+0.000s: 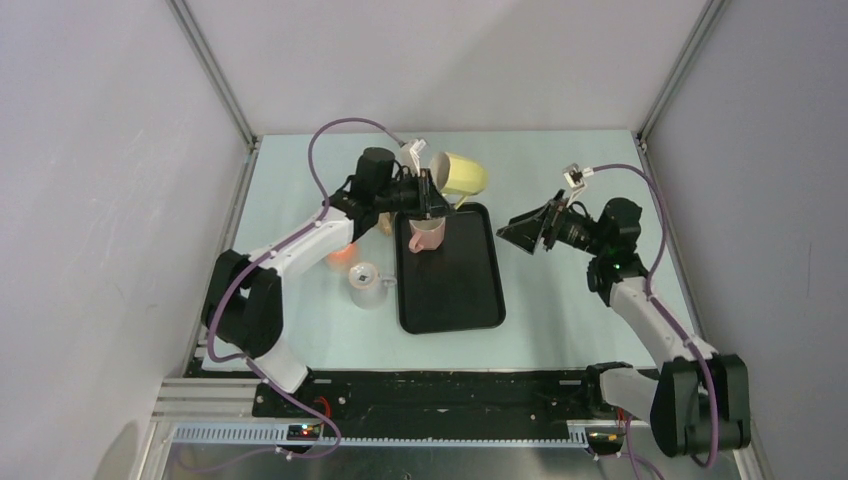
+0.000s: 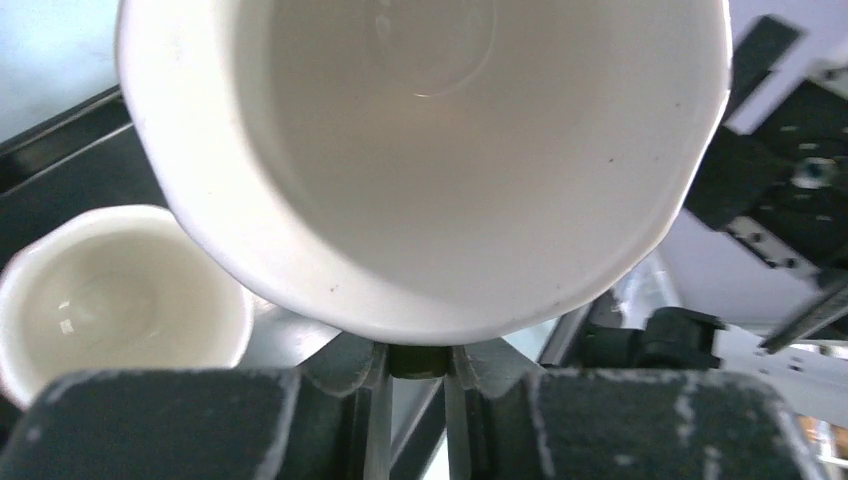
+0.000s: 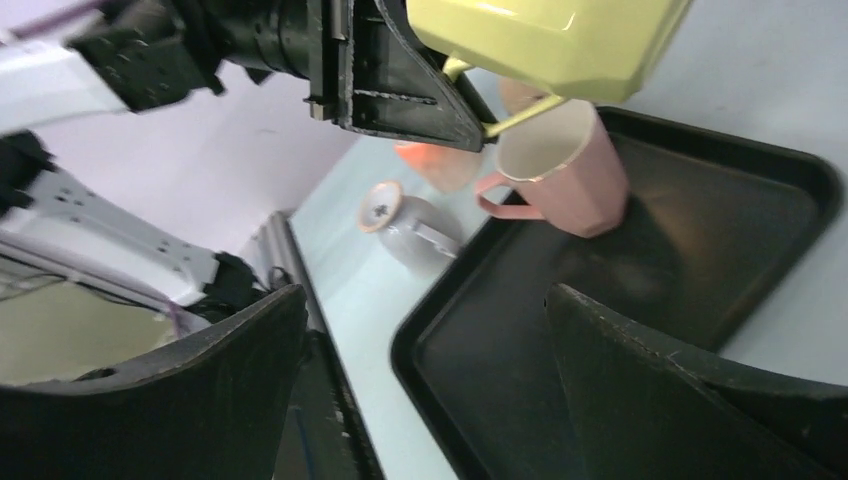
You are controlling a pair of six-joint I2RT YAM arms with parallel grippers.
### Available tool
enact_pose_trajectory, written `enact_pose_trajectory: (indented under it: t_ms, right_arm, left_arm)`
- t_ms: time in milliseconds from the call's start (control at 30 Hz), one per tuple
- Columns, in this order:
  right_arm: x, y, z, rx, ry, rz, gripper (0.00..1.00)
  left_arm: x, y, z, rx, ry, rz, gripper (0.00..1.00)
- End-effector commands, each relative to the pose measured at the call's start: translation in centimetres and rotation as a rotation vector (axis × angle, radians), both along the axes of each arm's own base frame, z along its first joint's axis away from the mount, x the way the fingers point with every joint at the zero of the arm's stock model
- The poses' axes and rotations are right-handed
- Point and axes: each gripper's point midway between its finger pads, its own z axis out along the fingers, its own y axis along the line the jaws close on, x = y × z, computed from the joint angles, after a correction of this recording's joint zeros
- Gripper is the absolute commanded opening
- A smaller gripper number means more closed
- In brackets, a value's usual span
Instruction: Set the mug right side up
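The yellow-green mug [image 1: 462,175] hangs in the air over the far end of the black tray [image 1: 460,300], lying on its side. Its white mouth [image 2: 430,150] faces my left wrist camera. My left gripper [image 1: 432,195] is shut on the mug's thin handle [image 2: 417,360], which sits pinched between the two fingers. From the right wrist view the mug [image 3: 550,40] shows at the top, held above the tray [image 3: 700,240]. My right gripper [image 1: 515,232] is open and empty, raised to the right of the tray and apart from the mug; its dark fingers [image 3: 230,390] frame the tray's near corner.
A pink mug [image 1: 428,235] stands upright at the far end of the tray, just below the held mug. A grey mug [image 1: 367,283] lies left of the tray, with a small orange cup [image 1: 342,254] beyond it. Frame posts stand at the far corners.
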Motion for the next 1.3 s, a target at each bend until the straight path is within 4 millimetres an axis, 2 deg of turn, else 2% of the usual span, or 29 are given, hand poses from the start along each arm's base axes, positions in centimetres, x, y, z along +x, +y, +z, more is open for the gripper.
enact_pose_trajectory:
  t_ms: [0,33,67,133,233,333,567,767,1100,1233,1267]
  right_arm:
    - [0.5,-2.7,-2.4,-0.245,-0.026,-0.124,0.94]
    - [0.7,-3.1,-2.2,-0.273,-0.037,-0.151,0.94]
    - [1.1,-4.1,-3.2,-0.33,-0.022,-0.202,0.94]
    - [1.6,-5.7,-3.5,-0.393,-0.024,-0.284,0.94]
    - [2.5,-7.8,-3.3,-0.447,-0.028,-0.397,0.94]
    - [2.7,-9.2,-2.5,-0.453,-0.045,-0.464,0.94]
    - [2.3,-11.7,0.1,-0.465,-0.152,-0.579,0.96]
    - [2.0,-12.3,0.5,-0.459,-0.184,-0.605,0.96]
    - [1.7,-12.6,1.0,-0.468,-0.238,-0.624,0.96]
    - [1.7,-12.6,0.7,-0.47,-0.231,-0.618,0.95]
    - [1.7,-12.6,0.6,-0.469,-0.229,-0.617,0.95]
  left_arm:
    - [2.3,0.6,2.3,0.118,-0.183,0.062,0.0]
    - [2.5,0.6,2.2,0.155,-0.191,0.079,0.0]
    - [2.4,0.4,1.7,0.174,-0.186,0.08,0.0]
    - [2.4,0.2,1.2,0.215,-0.19,0.092,0.0]
    - [2.3,-0.5,0.7,0.263,-0.2,0.093,0.0]
    - [1.5,-1.8,-0.3,0.323,-0.205,0.068,0.0]
    - [2.4,-2.4,-3.0,0.448,-0.192,0.118,0.0]
    - [2.0,-2.9,-5.8,0.535,-0.171,0.117,0.0]
    - [1.6,-2.9,-8.3,0.614,-0.16,0.108,0.0]
    - [1.3,-3.3,-8.6,0.624,-0.169,0.094,0.12]
    - [1.2,-3.4,-8.6,0.626,-0.169,0.09,0.13]
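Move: The left hand already holds the yellow mug by its handle. The place for the mug in the tray's far right part lies roughly 4 cm ahead of this hand, 5 cm to its right and 18 cm down. The pink mug stands in the tray 5 cm ahead and 5 cm left; the tan mug about 12 cm ahead and 17 cm left. From the right hand, that place is some 11 cm ahead, 7 cm left and 22 cm down. Down about 13 cm, almost straight, goes the left hand towards the tray's far right part, keeping its pinch on the yellow mug's handle while its fingers tip some 40 degrees further downward, easing off at the end. The right hand, empty and wide open, withdraws about 12 cm to the right, dipping and rising again, turning clockwise with fingers tipping down. ##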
